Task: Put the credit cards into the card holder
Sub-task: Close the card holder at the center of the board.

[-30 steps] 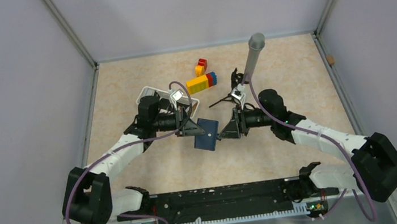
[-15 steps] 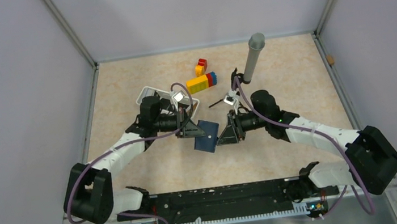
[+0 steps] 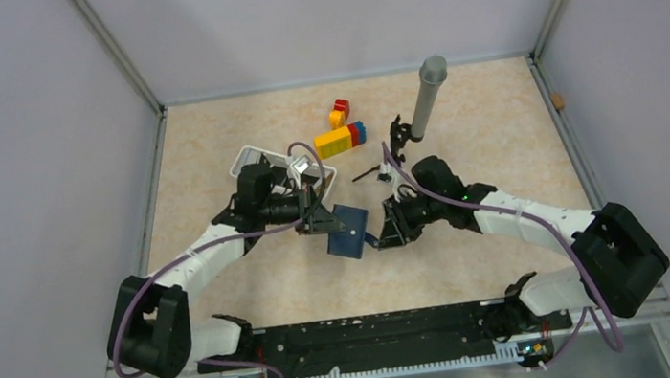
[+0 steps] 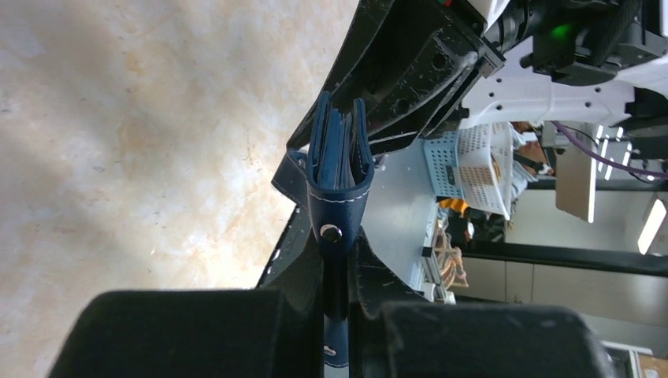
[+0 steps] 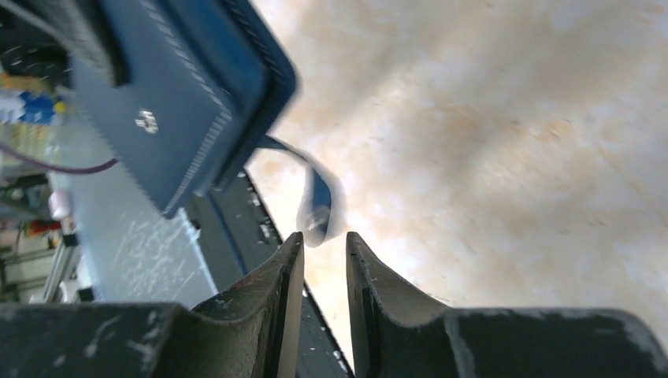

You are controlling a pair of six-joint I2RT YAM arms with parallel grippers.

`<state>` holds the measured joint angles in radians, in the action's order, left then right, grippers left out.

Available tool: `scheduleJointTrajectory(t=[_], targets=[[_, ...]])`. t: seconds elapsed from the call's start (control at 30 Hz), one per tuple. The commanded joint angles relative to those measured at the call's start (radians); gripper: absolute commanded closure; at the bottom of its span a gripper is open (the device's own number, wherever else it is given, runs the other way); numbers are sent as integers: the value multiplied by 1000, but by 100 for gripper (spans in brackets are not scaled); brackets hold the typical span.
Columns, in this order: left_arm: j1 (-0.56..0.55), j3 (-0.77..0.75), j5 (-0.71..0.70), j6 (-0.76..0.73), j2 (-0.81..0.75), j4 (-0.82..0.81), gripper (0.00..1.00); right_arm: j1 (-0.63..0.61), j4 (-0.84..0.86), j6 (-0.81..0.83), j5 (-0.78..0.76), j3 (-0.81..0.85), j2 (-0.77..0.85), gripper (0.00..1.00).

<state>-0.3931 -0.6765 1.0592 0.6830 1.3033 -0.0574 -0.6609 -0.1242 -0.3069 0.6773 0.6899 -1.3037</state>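
Observation:
The navy-blue card holder (image 3: 348,229) hangs above the table, and my left gripper (image 3: 324,221) is shut on its near edge. In the left wrist view the card holder (image 4: 339,169) stands edge-on between my fingers (image 4: 303,260), folded, with dark layers inside. The credit cards do not show as separate things. My right gripper (image 3: 378,239) sits at the holder's lower right corner. In the right wrist view its jaws (image 5: 324,240) stand narrowly open with nothing between them. The holder's snap strap (image 5: 317,211) curls just beyond the tips.
A white tray (image 3: 250,158) lies behind the left arm. Yellow, blue and red bricks (image 3: 340,138) sit at the back middle. A grey cylinder (image 3: 428,96) leans at the back right, with small black parts (image 3: 368,172) beside it.
The right gripper has moved down to the holder's lower corner, and its jaws have narrowed. The left gripper and the holder have stayed put.

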Motion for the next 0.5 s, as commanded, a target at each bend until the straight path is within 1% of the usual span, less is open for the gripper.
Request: scheduleJointTrajectory(t=[0.0,0.03,0.1,0.13,0.2,0.27,0.33,0.4,0.47], targets=[[7,-18,-122,-54,-84,38,100,-11,-95,-37,-237,33,20,74],[3,-1,-164,-39,-106,23,100,-10,-100,-68,-275,27,24,74],[-16,83,-246,55,-158,-75,100,-9,-89,-139,-327,8,36,72],[-34,129,-287,101,-176,-129,100,-9,-65,-186,-338,-14,47,70],[-69,200,-367,173,-194,-210,100,-11,38,-289,-317,-78,84,60],[-99,261,-445,229,-203,-255,100,-14,194,-417,-297,-168,141,50],[-127,314,-514,280,-208,-298,100,-23,346,-530,-300,-259,198,45],[-160,341,-566,306,-208,-321,100,-39,447,-609,-335,-325,228,43],[-200,342,-623,305,-207,-299,100,-55,446,-659,-366,-327,217,46]])
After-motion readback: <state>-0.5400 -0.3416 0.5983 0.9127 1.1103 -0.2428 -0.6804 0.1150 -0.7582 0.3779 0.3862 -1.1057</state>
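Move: My left hand holds the folded card holder, its middle just beyond the fingertips. The holder's loose closing strap sticks out about 7 cm to that hand's right, roughly level fore and aft and 4 cm lower. From my right hand the strap is only some 2 cm to the left, and the holder's middle about 6 cm left and 5 cm higher. The white tray stands some 23 cm ahead of my left hand, 10 cm to its left, about 15 cm below. I back my right hand off from the strap, about 3 cm to the right and as much down, swinging forward and then back again. The wrist turns some 25 degrees clockwise and the slightly open fingers spread well apart. My left hand keeps its pinch on the card holder; after a small forward start it lowers it about 7 cm and draws it 2 cm back, turning it about 20 degrees counter-clockwise. ##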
